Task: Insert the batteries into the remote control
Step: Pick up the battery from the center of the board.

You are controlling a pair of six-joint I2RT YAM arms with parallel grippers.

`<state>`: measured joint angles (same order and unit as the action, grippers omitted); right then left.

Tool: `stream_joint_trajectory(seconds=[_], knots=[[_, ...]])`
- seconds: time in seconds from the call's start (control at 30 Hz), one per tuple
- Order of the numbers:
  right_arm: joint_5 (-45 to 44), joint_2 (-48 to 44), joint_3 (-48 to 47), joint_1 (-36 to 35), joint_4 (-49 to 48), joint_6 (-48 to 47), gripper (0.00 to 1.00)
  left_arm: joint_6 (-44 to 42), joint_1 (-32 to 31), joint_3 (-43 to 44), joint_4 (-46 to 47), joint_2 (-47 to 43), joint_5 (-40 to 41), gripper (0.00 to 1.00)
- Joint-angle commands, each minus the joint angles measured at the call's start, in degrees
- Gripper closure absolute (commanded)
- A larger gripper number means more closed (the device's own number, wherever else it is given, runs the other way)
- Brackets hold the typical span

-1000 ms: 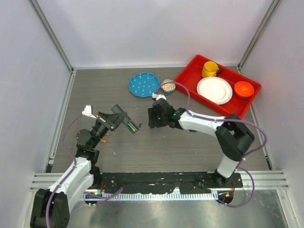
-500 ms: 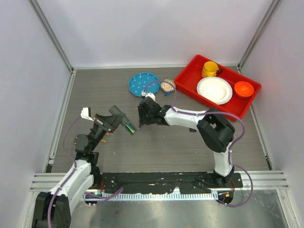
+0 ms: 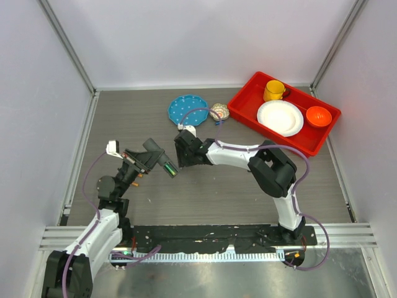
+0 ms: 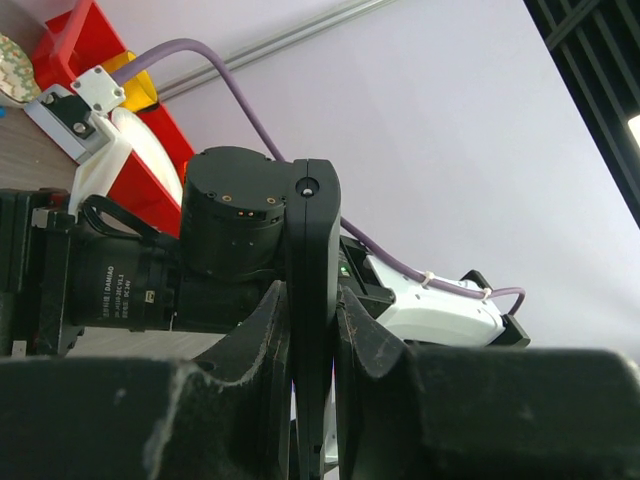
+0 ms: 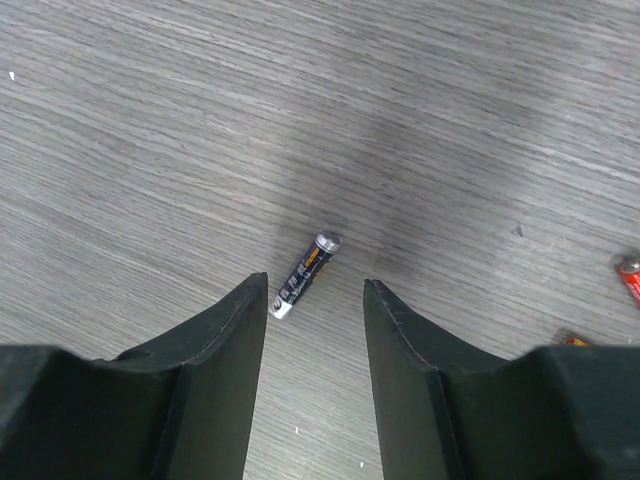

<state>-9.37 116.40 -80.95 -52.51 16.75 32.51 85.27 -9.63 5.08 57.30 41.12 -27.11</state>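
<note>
My left gripper [image 3: 154, 156] is shut on the remote control [image 3: 166, 165], a slim black bar held up off the table, with a green patch at its free end. In the left wrist view the remote control [image 4: 312, 300] stands edge-on, pinched between both fingers. One battery [image 5: 305, 273], dark with a silver cap, lies on the wood-grain table. My right gripper [image 5: 315, 290] hovers over it, open, the battery just ahead of the gap and close to the left fingertip [image 5: 250, 300]. In the top view the right gripper [image 3: 180, 154] sits just right of the remote's end and hides the battery.
A blue plate [image 3: 187, 110] and a patterned round object [image 3: 219, 112] lie behind the grippers. A red tray [image 3: 248, 93] at the back right holds a yellow cup [image 3: 273, 90], a white plate [image 3: 280, 117] and an orange bowl [image 3: 318, 115]. Small orange sticks [image 5: 628, 272] lie nearby.
The right arm has swung left, bringing its gripper close to the remote's end, and its jaws have narrowed somewhat. The left arm has shifted only slightly, the remote still in its grip.
</note>
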Motion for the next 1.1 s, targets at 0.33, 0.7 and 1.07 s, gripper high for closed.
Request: stream_joint_trajectory(seconds=[0.33,0.7,1.07], knots=[[-2.1,6.0,-5.3,-0.8,5.2,0.2,0.66,0.2,0.3,-0.6,3.1,-0.4,-1.3,1.0],[-4.3,4.4,-1.6,-0.5,6.6,-0.9,0.9,-0.5,0.3,-0.9,2.6,-0.2,-1.3,1.0],[-7.2,-15.5,7.6,3.0,7.5,-3.4,0.99,-2.2,0.3,-0.1,0.3,0.6,-2.2,1.0]])
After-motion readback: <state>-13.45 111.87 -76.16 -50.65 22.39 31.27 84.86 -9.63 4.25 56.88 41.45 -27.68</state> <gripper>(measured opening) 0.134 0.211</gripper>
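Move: The dark battery in the middle of the board lies just below the right fingertips, about 1 cm ahead, 1 cm left and 2 cm down. To that gripper's right are two red batteries: the nearer some 10 cm right and 2 cm ahead, the farther about 9 cm right and 5 cm ahead. The held remote hangs roughly 23 cm above, 8 cm back and 5 cm left. From the left gripper the dark battery is about 8 cm ahead, 5 cm right and 24 cm below. Lower the half-open right gripper about 1.5 cm over the dark battery, easing slightly forward, and close both fingertips on its sides. With the battery pinched, sweep about 5 cm to the right towards the two red batteries, rising roughly 1 cm and tilting the wrist a few degrees so its left side drops. ##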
